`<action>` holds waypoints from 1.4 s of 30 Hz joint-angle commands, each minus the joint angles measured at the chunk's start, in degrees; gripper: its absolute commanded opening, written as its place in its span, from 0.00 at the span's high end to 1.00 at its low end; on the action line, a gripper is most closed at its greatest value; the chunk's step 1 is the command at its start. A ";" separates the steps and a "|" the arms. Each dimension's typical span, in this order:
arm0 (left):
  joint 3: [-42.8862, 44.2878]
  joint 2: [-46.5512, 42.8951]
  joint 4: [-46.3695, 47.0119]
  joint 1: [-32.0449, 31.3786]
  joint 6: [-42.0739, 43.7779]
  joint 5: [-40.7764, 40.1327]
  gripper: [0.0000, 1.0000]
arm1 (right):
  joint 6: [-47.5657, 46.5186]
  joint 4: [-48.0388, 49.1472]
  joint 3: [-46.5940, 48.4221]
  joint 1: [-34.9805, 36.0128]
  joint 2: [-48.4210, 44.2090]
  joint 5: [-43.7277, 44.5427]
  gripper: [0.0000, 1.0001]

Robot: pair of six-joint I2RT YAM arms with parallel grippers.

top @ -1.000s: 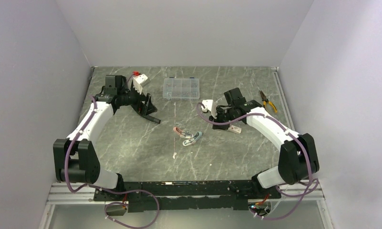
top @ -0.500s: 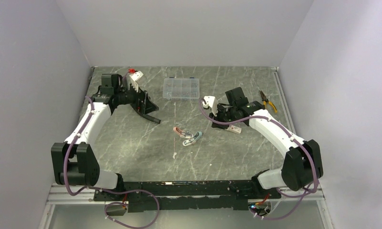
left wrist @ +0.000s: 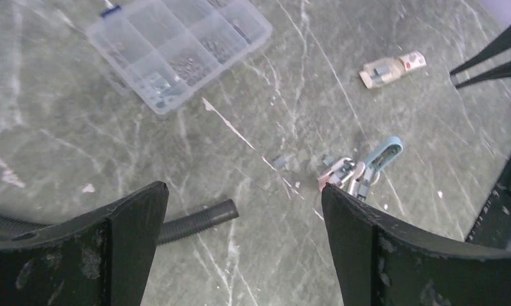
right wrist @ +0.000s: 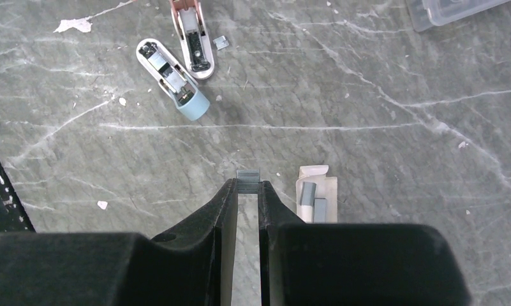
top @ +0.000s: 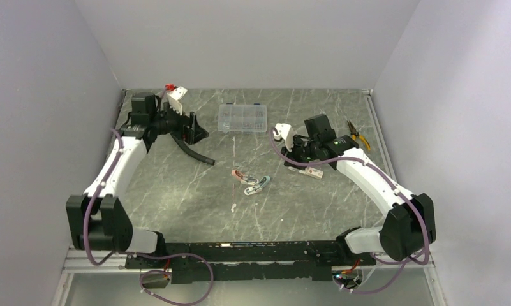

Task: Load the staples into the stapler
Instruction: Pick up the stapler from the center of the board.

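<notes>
A short grey strip of staples point(right wrist: 247, 174) is pinched at the tips of my right gripper point(right wrist: 247, 185), which is shut on it well above the table. Two mini staplers lie open to its far left, a pink stapler point(right wrist: 192, 35) and a blue stapler point(right wrist: 173, 80). In the top view they are the pink stapler point(top: 240, 174) and the blue stapler point(top: 258, 185), left of my right gripper point(top: 295, 160). More staples point(right wrist: 309, 201) lie in a small white carton point(right wrist: 331, 191) beside the right finger. My left gripper point(left wrist: 243, 191) stands open and holds nothing, far back left point(top: 192, 131).
A clear compartment box point(top: 242, 118) sits at the back centre. Yellow-handled pliers point(top: 358, 135) lie at the back right. A black ribbed hose point(top: 195, 153) runs under the left gripper. One loose staple piece point(right wrist: 221, 43) lies near the pink stapler.
The left arm has lifted slightly, still open. The right arm has lifted slightly, keeping its grip on the staples.
</notes>
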 commanded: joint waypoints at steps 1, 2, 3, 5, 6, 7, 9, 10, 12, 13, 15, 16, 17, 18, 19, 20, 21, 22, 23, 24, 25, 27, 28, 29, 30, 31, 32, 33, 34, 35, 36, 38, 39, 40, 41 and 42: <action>4.55 7.00 -9.37 -2.12 3.04 8.53 0.05 | 1.44 3.19 0.48 0.14 -2.28 0.19 0.97; 4.48 8.03 -9.99 -3.67 4.35 8.59 0.05 | 1.47 3.33 0.20 0.16 -2.49 0.15 0.97; 4.16 8.75 -10.66 -5.51 5.12 8.74 0.05 | 1.54 3.48 -0.07 0.18 -2.83 0.27 0.97; 3.10 9.77 -12.25 -9.42 10.17 9.96 0.05 | 1.63 3.94 -0.72 0.17 -3.44 0.35 0.97; 2.17 9.69 -12.19 -11.53 12.31 9.41 0.05 | 1.58 4.08 -1.07 0.09 -3.79 0.37 0.98; 0.32 9.39 -11.36 -13.87 14.74 8.65 0.07 | 1.68 4.25 -1.42 0.08 -4.09 0.45 0.98; -3.04 8.18 -7.58 -16.58 19.50 7.81 0.10 | 1.77 4.62 -2.37 0.12 -4.60 0.44 0.98; -4.71 7.48 -4.99 -17.37 21.72 7.81 0.10 | 1.74 4.79 -2.62 0.08 -4.79 0.43 0.98; -7.30 6.88 0.09 -18.31 25.47 7.96 0.10 | 1.80 5.03 -3.43 0.13 -5.02 0.35 0.98; -7.64 7.16 0.78 -18.66 28.79 8.44 0.10 | 1.78 5.09 -3.75 0.10 -5.11 0.35 0.98; -6.78 8.93 -1.05 -19.12 35.85 9.12 0.11 | 1.75 5.11 -4.11 0.09 -5.33 0.22 0.98; -5.96 9.97 -3.04 -19.31 39.36 9.53 0.12 | 1.79 5.23 -4.36 0.08 -5.45 0.17 0.98; -5.18 11.09 -5.20 -19.42 43.57 9.90 0.14 | 1.87 5.37 -4.57 0.07 -5.61 0.27 0.98; -4.71 12.22 -6.82 -19.64 46.76 9.75 0.15 | 1.87 5.53 -4.81 0.13 -5.77 0.27 0.98; -4.43 13.28 -7.35 -20.04 48.74 9.13 0.16 | 1.88 5.77 -5.06 0.11 -5.86 0.33 0.98; -4.17 14.11 -7.50 -20.46 50.35 8.32 0.16 | 1.92 5.94 -5.15 0.08 -5.91 0.35 0.98; -3.91 14.92 -7.44 -20.89 51.45 7.61 0.17 | 1.93 6.05 -5.34 0.05 -5.94 0.37 0.98; -3.54 15.79 -7.42 -21.41 52.29 6.82 0.17 | 1.92 6.14 -5.48 0.07 -5.80 0.30 0.98; -3.11 16.68 -7.45 -21.81 52.93 6.15 0.18 | 1.83 6.09 -5.59 0.07 -5.70 0.29 0.98; -2.58 17.50 -7.67 -22.17 53.75 5.66 0.19 | 1.77 6.07 -5.65 0.00 -5.66 0.28 0.99; -2.13 18.55 -7.78 -22.49 53.87 5.09 0.20 | 1.81 6.04 -5.73 0.00 -5.64 0.33 0.99; -1.37 19.83 -7.96 -22.99 53.89 4.47 0.22 | 1.74 6.03 -5.90 0.01 -5.65 0.37 0.99; -1.05 20.30 -8.02 -23.25 53.77 4.12 0.24 | 1.67 6.07 -5.99 -0.01 -5.72 0.33 0.99; -1.13 20.70 -7.82 -23.44 53.61 3.90 0.26 | 1.67 6.11 -6.15 -0.01 -5.80 0.24 0.99; -1.29 20.86 -7.53 -23.61 53.41 3.71 0.29 | 1.74 6.21 -6.29 0.03 -5.89 0.15 0.99; -1.54 21.16 -7.30 -23.89 53.40 3.44 0.30 | 1.69 6.31 -6.37 0.00 -5.91 0.05 0.99; -1.80 21.28 -7.05 -24.07 53.39 3.09 0.31 | 1.68 6.33 -6.27 -0.01 -5.91 0.09 0.99; -2.08 21.31 -6.75 -24.26 53.26 2.85 0.33 | 1.67 6.24 -6.30 -0.01 -5.87 0.10 0.99; -2.29 21.40 -6.50 -24.37 53.08 2.46 0.36 | 1.68 6.16 -6.31 -0.01 -5.81 0.00 0.99; -2.47 21.47 -6.43 -24.51 52.95 2.16 0.38 | 1.70 6.18 -6.34 0.00 -5.85 0.02 0.99; -2.64 21.39 -6.35 -24.60 52.79 1.86 0.40 | 1.73 6.16 -6.37 0.00 -5.75 -0.05 0.99; -3.04 21.20 -6.17 -24.69 52.28 1.12 0.45 | 1.71 6.07 -6.39 -0.01 -5.74 -0.07 0.99; -3.16 20.92 -6.26 -24.66 52.11 0.85 0.48 | 1.67 6.11 -6.40 0.00 -5.75 -0.07 0.99; -3.27 20.56 -6.36 -24.69 51.87 0.59 0.50 | 1.70 6.18 -6.36 -0.01 -5.74 -0.07 0.99; -3.41 20.17 -6.41 -24.72 51.50 0.50 0.53 | 1.81 6.18 -6.39 -0.01 -5.74 -0.07 0.99; -3.58 19.67 -6.75 -24.74 51.33 0.46 0.56 | 1.80 6.16 -6.40 0.01 -5.74 -0.07 0.99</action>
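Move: The pink stapler lies some 9 cm back, 15 cm to the right and 21 cm below the left hand. The blue stapler sits about 4 cm farther right and 3 cm nearer the base than the pink one; the black tube's end is 3 cm back and 5 cm right of the hand, the clear organizer 12 cm ahead and 14 cm right. From the right hand, the pink stapler lies level, 15 cm left and 13 cm below. Left hand drops about 17 cm, swinging right and back onto the pink stapler's capped end, turning clockwise, half-closing. ##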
